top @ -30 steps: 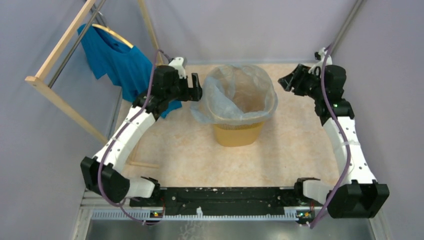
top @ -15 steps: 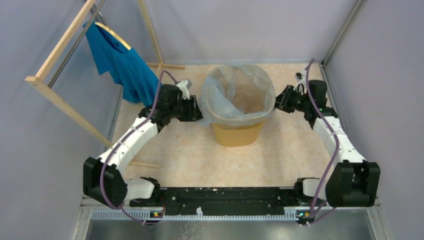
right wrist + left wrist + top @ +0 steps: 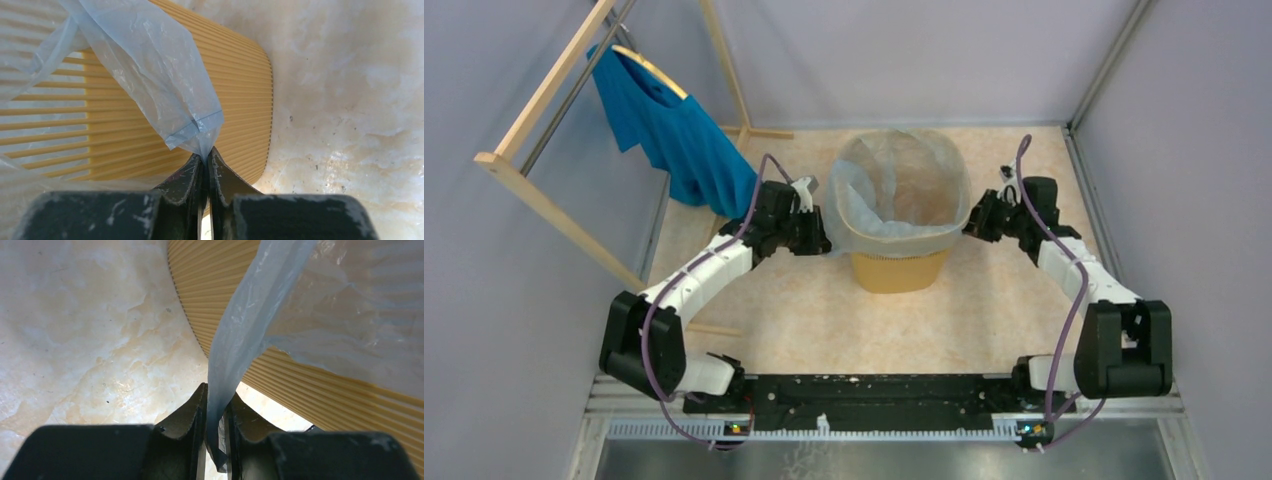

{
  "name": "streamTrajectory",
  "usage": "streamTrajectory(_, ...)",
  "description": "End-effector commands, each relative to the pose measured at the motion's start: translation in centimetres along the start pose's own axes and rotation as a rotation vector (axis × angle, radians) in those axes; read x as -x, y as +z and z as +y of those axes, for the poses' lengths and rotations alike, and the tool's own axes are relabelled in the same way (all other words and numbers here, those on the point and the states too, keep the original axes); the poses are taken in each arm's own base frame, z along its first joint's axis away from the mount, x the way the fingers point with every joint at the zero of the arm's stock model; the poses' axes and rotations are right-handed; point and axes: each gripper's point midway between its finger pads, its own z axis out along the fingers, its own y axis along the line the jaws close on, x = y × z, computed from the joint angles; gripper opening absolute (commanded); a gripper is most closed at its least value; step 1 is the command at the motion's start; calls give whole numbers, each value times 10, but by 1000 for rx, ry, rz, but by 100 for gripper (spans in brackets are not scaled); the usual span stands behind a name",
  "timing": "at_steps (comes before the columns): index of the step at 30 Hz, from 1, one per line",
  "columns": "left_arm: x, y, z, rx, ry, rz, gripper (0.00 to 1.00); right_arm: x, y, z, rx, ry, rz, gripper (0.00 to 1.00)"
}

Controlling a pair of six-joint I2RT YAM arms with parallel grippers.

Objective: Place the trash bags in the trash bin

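Observation:
The yellow-orange trash bin [image 3: 900, 270] stands mid-table. The pale grey-blue trash bag [image 3: 894, 195] lines it, its edge folded down over the rim. My left gripper [image 3: 822, 232] is at the bin's left side, shut on the bag's edge [image 3: 235, 340], which runs taut down between the jaws beside the ribbed bin wall [image 3: 320, 390]. My right gripper [image 3: 972, 222] is at the bin's right side, shut on a corner of the bag [image 3: 175, 95] against the bin wall [image 3: 240, 85].
A bright blue T-shirt [image 3: 674, 130] hangs on a wooden rack [image 3: 534, 110] at the back left. Grey walls close the table on the left, back and right. The arm bases sit on the black rail [image 3: 874, 390] at the near edge.
Both grippers have come down and inward along the bin's sides, holding the bag. The bag's edge has been pulled down over the rim and sits tighter around it.

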Motion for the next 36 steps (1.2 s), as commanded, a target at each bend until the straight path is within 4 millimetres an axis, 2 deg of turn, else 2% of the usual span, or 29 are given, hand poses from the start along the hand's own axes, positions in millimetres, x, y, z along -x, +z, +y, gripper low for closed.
streamTrajectory(1,6,-1,0,2,30,-42,23,20,-4,3,-37,-86,-67,6)
streamTrajectory(4,4,-1,4,18,37,-33,24,35,-12,0,-109,-104,-106,12)
streamTrajectory(7,6,-5,2,16,53,-38,32,56,-29,-6,-239,-128,-150,28)
streamTrajectory(10,10,-9,5,37,85,-62,35,83,-59,-3,-370,-176,-217,41)
streamTrajectory(13,7,-6,8,44,84,-45,35,118,-87,21,-405,-241,-307,56)
streamTrajectory(14,5,-5,6,31,79,-38,35,134,-100,35,-404,-264,-351,59)
streamTrajectory(16,3,-4,2,7,74,-33,35,154,-118,58,-395,-295,-402,62)
streamTrajectory(19,3,-5,0,-1,72,-35,37,174,-134,111,-311,-386,-467,65)
streamTrajectory(21,4,-6,-1,-4,74,-39,39,166,-125,161,-253,-529,-441,70)
streamTrajectory(22,5,-7,-1,-7,75,-42,40,164,-123,176,-267,-571,-434,72)
streamTrajectory(25,4,-7,-3,-17,74,-40,41,137,-92,218,-196,-669,-329,74)
streamTrajectory(27,3,-8,-4,-21,73,-38,42,111,-63,233,-161,-728,-245,74)
streamTrajectory(29,2,-9,-4,-23,74,-41,43,85,-34,231,-201,-787,-154,74)
streamTrajectory(31,1,-10,-3,-20,75,-44,44,66,-3,213,-303,-829,-66,74)
streamTrajectory(33,2,-11,-3,-16,76,-48,46,59,17,195,-392,-860,-31,73)
streamTrajectory(36,1,-10,-3,-21,74,-47,47,64,40,171,-515,-866,-62,71)
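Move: The right fingers are closed on the bag's edge outside the bin's right rim. From them the bag's open mouth lies about 14 cm left, 7 cm ahead and 9 cm up, with the trash bin's middle some 14 cm left, 6 cm ahead and 3 cm down. The bag edge in the left fingers is about 29 cm left and 4 cm back of the right hand. From the left hand, the mouth lies roughly 15 cm right, 10 cm ahead and 9 cm up. The right hand lets go of the bag edge, opening wide as it backs off to the right and rises almost 30 cm, clear of the rim. It then swings left over the mouth and comes down about 12 cm towards the bag's inside, rolled some 50 degrees about its fingers. The left hand stays put and loosens its fingers partway, the bag strip still lying against one of them. ##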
